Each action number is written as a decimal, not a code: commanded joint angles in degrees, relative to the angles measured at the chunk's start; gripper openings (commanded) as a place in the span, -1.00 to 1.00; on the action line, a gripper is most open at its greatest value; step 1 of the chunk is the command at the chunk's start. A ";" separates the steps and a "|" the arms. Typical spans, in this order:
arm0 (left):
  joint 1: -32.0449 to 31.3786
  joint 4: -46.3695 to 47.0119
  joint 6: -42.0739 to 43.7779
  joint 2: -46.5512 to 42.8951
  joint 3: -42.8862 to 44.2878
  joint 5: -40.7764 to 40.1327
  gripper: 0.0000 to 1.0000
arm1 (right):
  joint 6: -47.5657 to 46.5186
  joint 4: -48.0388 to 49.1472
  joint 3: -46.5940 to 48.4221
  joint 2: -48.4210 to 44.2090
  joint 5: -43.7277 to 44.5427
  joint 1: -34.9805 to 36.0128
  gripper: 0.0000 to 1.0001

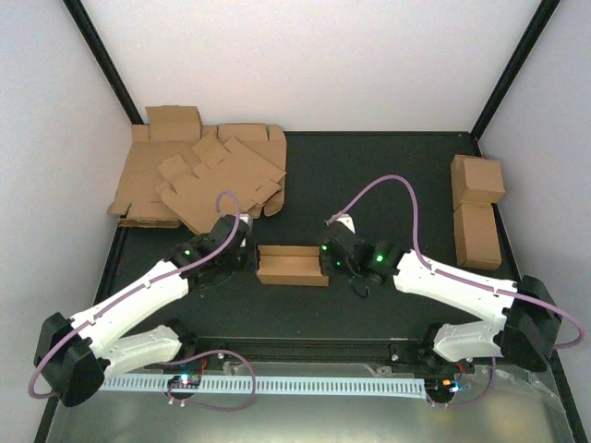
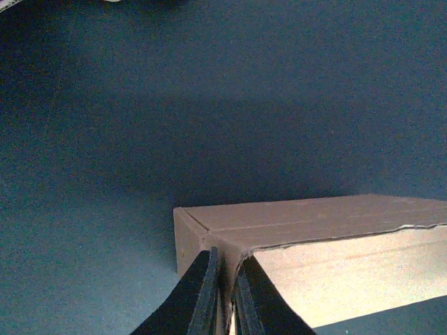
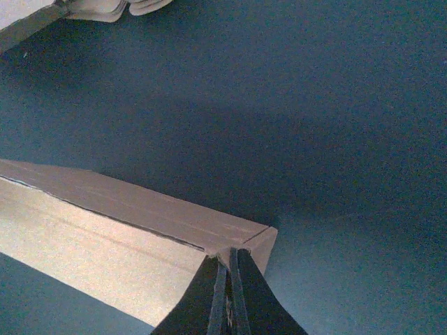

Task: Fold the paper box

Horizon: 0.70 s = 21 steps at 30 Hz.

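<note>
The paper box (image 1: pixel 292 265) is a low brown open-topped carton standing mid-table between both arms. My left gripper (image 1: pixel 246 255) sits at its left end. In the left wrist view its fingers (image 2: pixel 207 279) are pinched on the end wall at the corner of the paper box (image 2: pixel 314 223), shut on the cardboard. My right gripper (image 1: pixel 325 258) is at the right end. In the right wrist view that gripper (image 3: pixel 230 255) is shut on the corner wall of the paper box (image 3: pixel 140 206). The box's far long wall looks folded double; its inside floor shows pale.
A stack of flat brown blanks (image 1: pixel 199 175) lies at the back left. Two finished brown cartons (image 1: pixel 477 180) (image 1: pixel 477 235) stand along the right edge. The table has a dark mat (image 1: pixel 388 175), and a white perforated rail (image 1: pixel 295 383) runs along the near edge.
</note>
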 commanded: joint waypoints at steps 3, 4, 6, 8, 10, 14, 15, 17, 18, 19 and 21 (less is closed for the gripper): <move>-2.37 -4.24 -1.15 2.54 5.06 -5.09 -0.74 | 2.30 1.97 1.89 0.99 4.27 0.18 -0.97; -2.57 -4.47 -1.16 2.64 5.35 -5.54 -0.74 | 2.20 2.22 1.81 1.03 4.29 0.27 -0.97; -2.89 -5.08 -1.24 3.08 5.70 -6.39 -0.73 | 2.17 2.79 1.34 1.17 4.53 0.23 -0.97; -3.07 -5.40 -1.12 3.89 5.88 -6.67 -0.70 | 1.84 3.31 1.18 1.48 4.69 0.17 -0.97; -3.24 -5.31 -0.50 4.58 5.98 -6.43 -0.76 | 1.37 3.47 1.21 1.71 4.76 0.20 -0.97; -3.44 -5.19 0.77 4.14 6.14 -8.67 -0.85 | 0.19 3.20 1.42 1.88 5.03 0.23 -0.97; -3.49 -5.52 1.15 3.93 6.45 -9.83 -0.85 | -0.23 3.20 1.35 1.77 5.06 0.16 -0.97; -3.38 -7.47 1.96 4.16 7.53 -13.01 -0.73 | -1.34 3.11 1.17 1.60 5.06 0.14 -0.96; -3.38 -8.63 2.37 4.20 8.35 -14.45 -0.56 | -2.24 3.29 1.13 1.50 4.54 0.15 -0.97; -3.29 -9.24 3.03 4.12 9.02 -15.30 -0.34 | -3.22 3.55 1.07 1.48 3.85 0.08 -0.97; -3.12 -7.68 7.02 3.43 9.52 -14.65 0.10 | -4.47 3.89 1.00 1.39 2.71 -0.07 -0.97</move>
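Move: The folded box spans the gap between the hands, a corner at each set of fingertips. Its middle lies about 8 cm to the right of the left hand, roughly level fore and aft and some 3 cm lower; from the right hand it is about 7 cm to the left, equally level and low. The stack of cardboard sheets is centred some 21 cm ahead of the left hand and 13 cm to its left, about 9 cm below. The left fingertips come free of the box's left end: after barely shifting, the left hand opens its fingers to over a third and edges left, forward and up, under 2 cm, tilting its left side up some 10 degrees. The right fingers stay shut on the box's right-hand corner while that hand creeps about 1 cm forward. ##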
